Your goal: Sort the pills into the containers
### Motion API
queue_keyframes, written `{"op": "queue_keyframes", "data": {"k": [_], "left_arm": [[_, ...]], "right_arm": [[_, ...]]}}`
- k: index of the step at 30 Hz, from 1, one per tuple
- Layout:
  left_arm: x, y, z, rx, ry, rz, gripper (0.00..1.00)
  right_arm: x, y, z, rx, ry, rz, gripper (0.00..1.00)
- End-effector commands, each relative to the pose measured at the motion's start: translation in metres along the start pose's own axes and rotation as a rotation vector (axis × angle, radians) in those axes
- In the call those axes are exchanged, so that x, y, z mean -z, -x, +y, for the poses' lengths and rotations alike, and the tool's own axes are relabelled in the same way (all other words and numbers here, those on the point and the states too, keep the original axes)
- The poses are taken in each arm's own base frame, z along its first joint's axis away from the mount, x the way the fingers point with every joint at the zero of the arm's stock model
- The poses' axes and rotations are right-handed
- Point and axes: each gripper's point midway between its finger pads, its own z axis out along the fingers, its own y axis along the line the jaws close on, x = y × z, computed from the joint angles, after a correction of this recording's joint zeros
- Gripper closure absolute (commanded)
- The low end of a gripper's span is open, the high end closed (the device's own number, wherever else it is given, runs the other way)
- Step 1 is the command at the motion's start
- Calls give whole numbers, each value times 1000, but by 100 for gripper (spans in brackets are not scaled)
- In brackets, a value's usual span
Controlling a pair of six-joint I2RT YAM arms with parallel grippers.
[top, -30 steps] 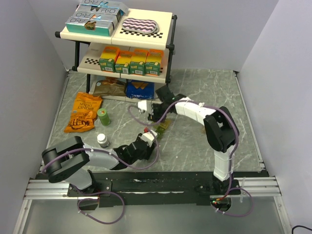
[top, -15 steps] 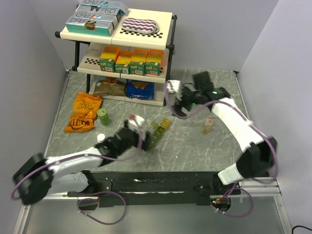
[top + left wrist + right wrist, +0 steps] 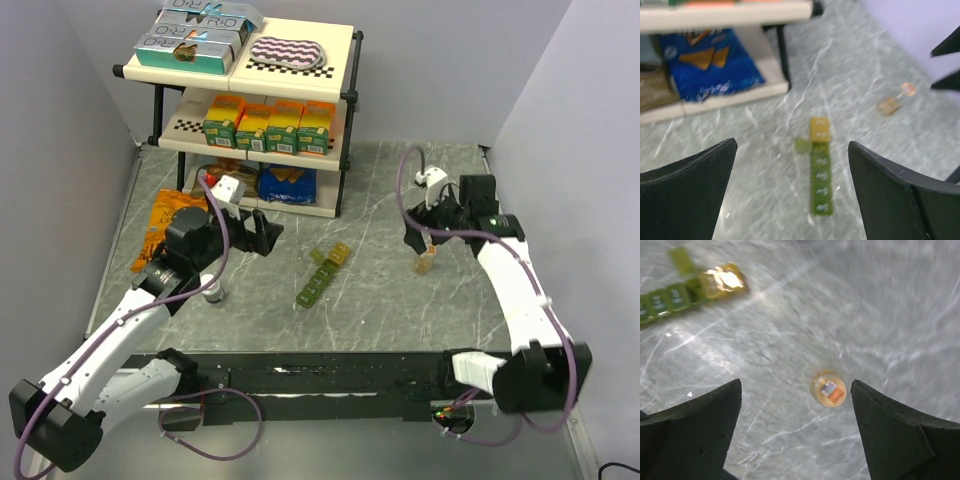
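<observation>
The containers (image 3: 322, 272) lie as one narrow strip on the marble table, dark green at the near end and yellow at the far end. In the left wrist view the containers (image 3: 820, 172) sit ahead, with one small green lid (image 3: 802, 145) flipped out to the side. My left gripper (image 3: 268, 232) (image 3: 792, 145) hangs open and empty, up and to the left of the strip. My right gripper (image 3: 422, 240) (image 3: 796, 383) is open over a small amber bottle (image 3: 425, 262) (image 3: 829, 388) that stands upright, untouched. No loose pills show in any view.
A three-tier shelf (image 3: 335, 60) with boxes stands at the back. An orange snack bag (image 3: 162, 222) and a blue chip bag (image 3: 288, 185) lie at the left and under the shelf. A white-capped bottle (image 3: 212, 291) stands by my left arm. Grey walls close both sides.
My left arm has swung back and to the left, away from the strip, and its jaws have opened. My right arm has pulled to the right, over the small amber bottle, jaws now wide open.
</observation>
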Motion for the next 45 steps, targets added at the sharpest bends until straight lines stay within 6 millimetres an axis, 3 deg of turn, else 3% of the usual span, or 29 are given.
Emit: {"op": "queue_keyframes", "data": {"k": [1,4,8,12,25,40,45], "left_arm": [[6,-51,32,-70,113,131,0],[11,-56,34,-84,119,168,1],[13,-56,42,-103,164,166,0],[12,-56,39,-106,145,166,1],[13,-55,39,-110,144,162,1],[14,-55,39,-110,144,164,1],[14,-56,39,-108,143,165,1]], "right_arm": [[-12,-23,-28,-225,-63,117,5],[-20,-38,-51,-272,-116,177,10],[-35,-49,-61,-319,-99,257,21],[-46,-62,-63,-347,-81,321,26],[-52,-97,-49,-340,-37,446,31],[-64,-109,-48,-308,-48,510,36],[-62,-114,-49,-301,-62,524,43]]}}
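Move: Standing on the table under the right hand is the clear pill bottle, about 4 cm ahead, 5 cm to the hand's right, its middle some 17 cm below. The green-and-yellow pill organizer lies about 23 cm to the hand's left and 2 cm ahead, its opened lid roughly 25 cm left and 6 cm ahead, both about 20 cm down. From the left hand, the bottle is about 6 cm ahead, 38 cm right, 24 cm below. Sinking about 12 cm while swinging some 5 cm to its right, the right hand comes down on the clear pill bottle; it reaches forward early, then eases partly back. Its fingers tip some 30 degrees further down and narrow from wide open to a little over half, ending astride the cap, not shut. The left hand, empty and open, drops about 7 cm, drifts 3 cm left, then holds still. ##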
